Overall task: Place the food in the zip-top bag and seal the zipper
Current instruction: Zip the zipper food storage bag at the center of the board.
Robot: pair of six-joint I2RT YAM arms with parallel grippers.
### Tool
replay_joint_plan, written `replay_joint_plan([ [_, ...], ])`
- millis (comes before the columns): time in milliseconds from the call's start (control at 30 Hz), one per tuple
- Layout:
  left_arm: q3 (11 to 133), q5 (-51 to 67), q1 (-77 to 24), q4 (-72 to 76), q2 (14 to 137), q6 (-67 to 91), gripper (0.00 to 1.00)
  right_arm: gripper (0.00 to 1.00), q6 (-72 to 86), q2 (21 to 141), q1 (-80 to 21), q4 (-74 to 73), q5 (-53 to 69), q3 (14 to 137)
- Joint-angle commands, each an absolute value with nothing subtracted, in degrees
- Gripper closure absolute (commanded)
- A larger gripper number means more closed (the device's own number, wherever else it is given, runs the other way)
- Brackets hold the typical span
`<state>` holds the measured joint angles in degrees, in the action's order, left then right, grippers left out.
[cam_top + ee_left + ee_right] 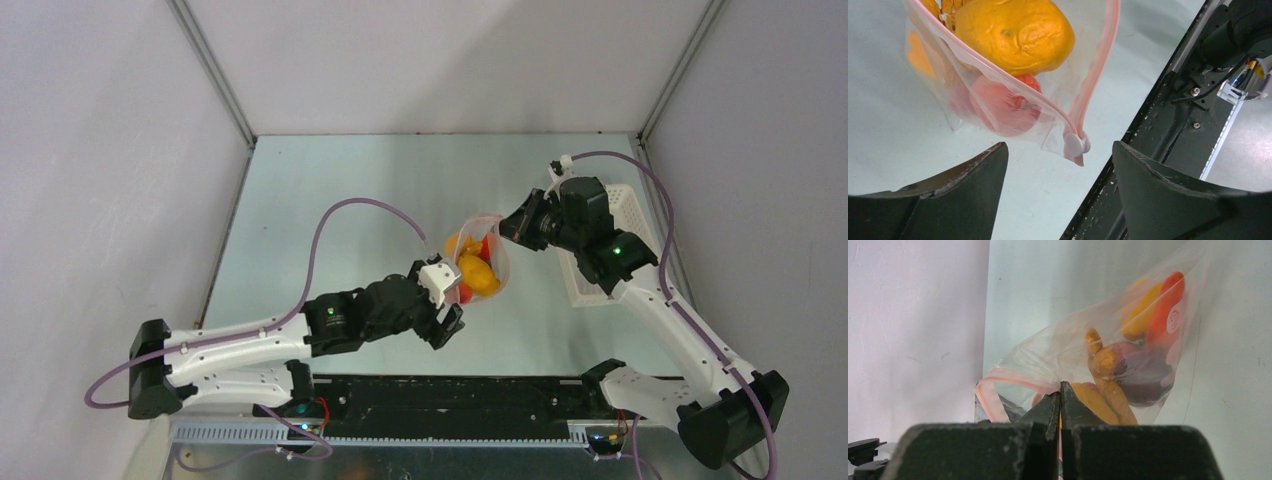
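Note:
The zip-top bag (496, 276) hangs above the table, and my right gripper (505, 233) is shut on its top edge. In the right wrist view the right gripper (1060, 387) pinches the clear plastic beside the pink zipper (1015, 380). Orange, yellow and purple food (1143, 375) fills the bag (1068, 340). My left gripper (450, 322) is open just below the bag's near corner. In its wrist view a yellow fruit (1015, 32) and a red one (1008, 105) sit inside. The zipper (1098, 75) gapes, and its white slider (1075, 144) hangs just beyond the left gripper (1060, 156).
A white slotted basket (625, 215) stands at the right, behind the right arm. A black rail (450, 395) runs along the table's near edge, under the left gripper. Grey walls close in the table on three sides.

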<state>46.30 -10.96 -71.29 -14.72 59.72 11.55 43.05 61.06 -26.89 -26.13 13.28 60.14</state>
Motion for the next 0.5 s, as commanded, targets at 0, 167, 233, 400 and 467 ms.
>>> replay_joint_plan([
  [0,49.4,-17.5,-73.1,-13.4,61.1,11.4,0.23,1.00,44.5,60.3,-27.6,-24.4,11.5,61.7],
  [167,51.8,-19.1,-73.4,-13.3,65.4,10.8,0.37,1.00,45.2,59.2,-27.9,-23.4,10.6,60.3],
  [233,52.7,-19.7,-73.4,-13.6,67.1,10.6,0.40,1.00,45.4,58.5,-27.9,-23.1,10.2,59.6],
  [400,53.4,-22.8,-73.4,-12.1,69.5,10.3,0.53,1.00,45.4,57.7,-27.7,-22.8,10.2,58.9],
  [467,53.6,-23.2,-73.4,-12.3,69.8,10.0,0.64,1.00,45.3,57.4,-27.1,-22.9,10.3,58.7],
])
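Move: Some 3 cm ahead of the left hand, 2 cm to its right and 2 cm lower is the zipper slider, at the bag's near corner. The yellow fruit lies about 5 cm beyond the slider and 4 cm right of it, 4 cm lower; the red fruit sits about 2 cm beyond and 1 cm right of it, 6 cm lower. From the right hand, which pinches the far zipper end, the slider is about 13 cm back, 8 cm left and 8 cm lower. Easing forward and to the right about 3 cm and sinking some 1.5 cm, the left hand brings its fingers down on either side of the zipper slider and narrows them from wide to about half open, the wrist turning only slightly. The right hand stays nearly in place and keeps its shut pinch on the far zipper end, holding the bag up. ##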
